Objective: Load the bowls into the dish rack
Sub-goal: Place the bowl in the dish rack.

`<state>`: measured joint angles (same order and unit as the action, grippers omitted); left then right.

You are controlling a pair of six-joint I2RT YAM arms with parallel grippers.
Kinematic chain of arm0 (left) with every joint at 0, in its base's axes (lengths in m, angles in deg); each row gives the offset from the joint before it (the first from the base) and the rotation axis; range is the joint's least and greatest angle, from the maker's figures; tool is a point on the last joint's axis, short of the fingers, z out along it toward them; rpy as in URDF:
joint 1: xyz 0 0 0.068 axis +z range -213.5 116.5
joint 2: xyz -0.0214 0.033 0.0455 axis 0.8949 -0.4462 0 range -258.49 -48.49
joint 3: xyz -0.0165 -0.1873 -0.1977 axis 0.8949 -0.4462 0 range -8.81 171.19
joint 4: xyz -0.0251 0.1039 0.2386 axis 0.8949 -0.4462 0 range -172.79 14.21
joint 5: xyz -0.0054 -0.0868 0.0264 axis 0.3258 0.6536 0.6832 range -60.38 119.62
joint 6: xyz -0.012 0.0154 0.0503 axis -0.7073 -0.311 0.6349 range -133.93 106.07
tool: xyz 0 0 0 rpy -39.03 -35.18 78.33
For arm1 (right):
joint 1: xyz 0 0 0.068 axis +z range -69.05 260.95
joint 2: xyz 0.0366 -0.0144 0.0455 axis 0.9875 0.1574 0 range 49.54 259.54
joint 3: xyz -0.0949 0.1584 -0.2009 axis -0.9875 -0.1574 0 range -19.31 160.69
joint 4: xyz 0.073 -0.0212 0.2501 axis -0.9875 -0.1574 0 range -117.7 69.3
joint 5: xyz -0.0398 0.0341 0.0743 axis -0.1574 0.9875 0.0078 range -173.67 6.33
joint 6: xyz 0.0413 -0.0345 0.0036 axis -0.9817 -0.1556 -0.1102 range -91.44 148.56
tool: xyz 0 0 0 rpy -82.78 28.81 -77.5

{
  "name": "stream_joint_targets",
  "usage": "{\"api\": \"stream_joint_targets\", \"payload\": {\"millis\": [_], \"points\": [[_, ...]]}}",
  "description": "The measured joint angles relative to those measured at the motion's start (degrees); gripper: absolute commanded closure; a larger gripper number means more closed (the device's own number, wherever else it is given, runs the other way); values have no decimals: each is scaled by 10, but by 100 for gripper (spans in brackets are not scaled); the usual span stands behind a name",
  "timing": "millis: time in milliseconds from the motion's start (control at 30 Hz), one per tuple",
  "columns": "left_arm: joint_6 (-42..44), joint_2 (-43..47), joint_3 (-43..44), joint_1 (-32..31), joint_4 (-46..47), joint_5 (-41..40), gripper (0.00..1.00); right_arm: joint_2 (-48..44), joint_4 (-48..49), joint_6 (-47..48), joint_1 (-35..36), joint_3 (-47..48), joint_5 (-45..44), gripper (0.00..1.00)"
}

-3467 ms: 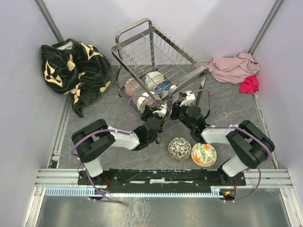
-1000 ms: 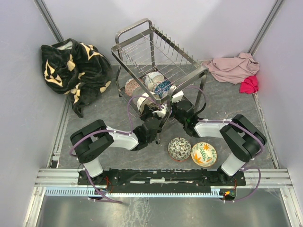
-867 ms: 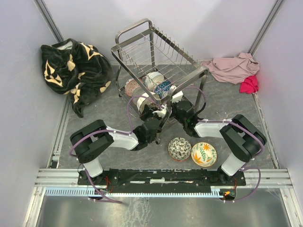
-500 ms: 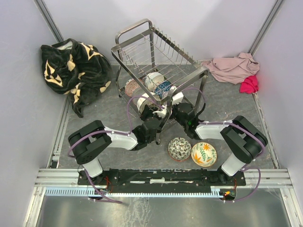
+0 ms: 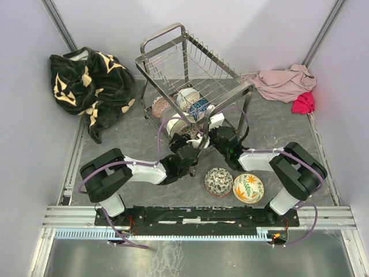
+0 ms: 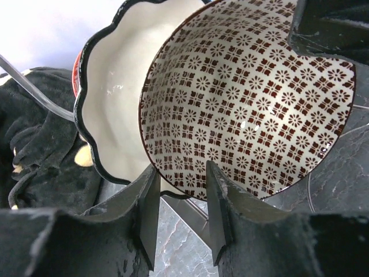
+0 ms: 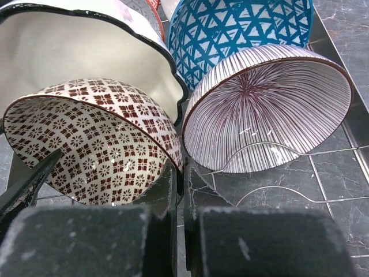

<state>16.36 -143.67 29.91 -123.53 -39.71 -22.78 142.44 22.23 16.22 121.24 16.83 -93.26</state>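
Observation:
The chrome dish rack [image 5: 173,57] stands at the back centre, with several bowls leaning in its lower tier. A brown-patterned bowl [image 6: 248,98] [image 7: 86,144] leans against a white scalloped bowl [image 6: 118,98] [image 7: 75,52]. My left gripper [image 6: 180,184] [image 5: 193,141] is open, its fingertips either side of that bowl's lower rim. My right gripper [image 7: 183,170] [image 5: 213,134] is shut on the same bowl's rim. Beside it lean a purple-striped bowl [image 7: 265,109] and a blue bowl [image 7: 236,29]. A floral bowl [image 5: 218,181] and a yellow leaf bowl [image 5: 248,188] sit on the table.
A black-and-cream blanket [image 5: 86,86] is heaped at the back left. A pink cloth [image 5: 285,81] and a red cloth [image 5: 304,103] lie at the back right. Rack wires [image 7: 277,151] run under the bowls. Walls close in both sides.
My left gripper has opened off the brown-patterned bowl's rim. My right gripper has reached further into the rack and has closed.

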Motion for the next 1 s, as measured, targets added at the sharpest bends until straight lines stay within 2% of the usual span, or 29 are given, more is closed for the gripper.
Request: {"api": "stream_joint_targets", "payload": {"millis": [733, 1000], "points": [[-63, 88, -47, -25, -97, 25, 47, -6, -3, 0, 22, -4, 5, 100], [-92, 88, -62, -30, -82, 24, 31, -7, -3, -2, 30, -4, -4, 100]]}}
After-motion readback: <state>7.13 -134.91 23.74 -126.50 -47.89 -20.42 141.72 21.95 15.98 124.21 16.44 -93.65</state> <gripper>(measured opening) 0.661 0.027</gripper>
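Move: The checked bowl stands on edge in the rack, facing the robot. Its right rim is already in the right hand's shut fingers, its middle about 6 cm left and 1 cm back of them at their height. The scalloped bowl is some 10 cm left and 2 cm ahead of that hand, the striped bowl about 5 cm ahead and 3 cm right, the blue bowl 9 cm ahead and 2 cm left. From the left hand, partly open at the lower rim, the checked bowl's middle lies 3 cm ahead and 3 cm right. The checked bowl stays pinched by its rim in the right hand, which keeps shut and eases about 1.5 cm back and as much left, hardly turning. Meanwhile the left hand opens further around the bowl's lower rim and backs off towards the robot some 3.5 cm, drifting left and slightly down, its fingertips tipping down a few degrees as they draw away from the bowl. ##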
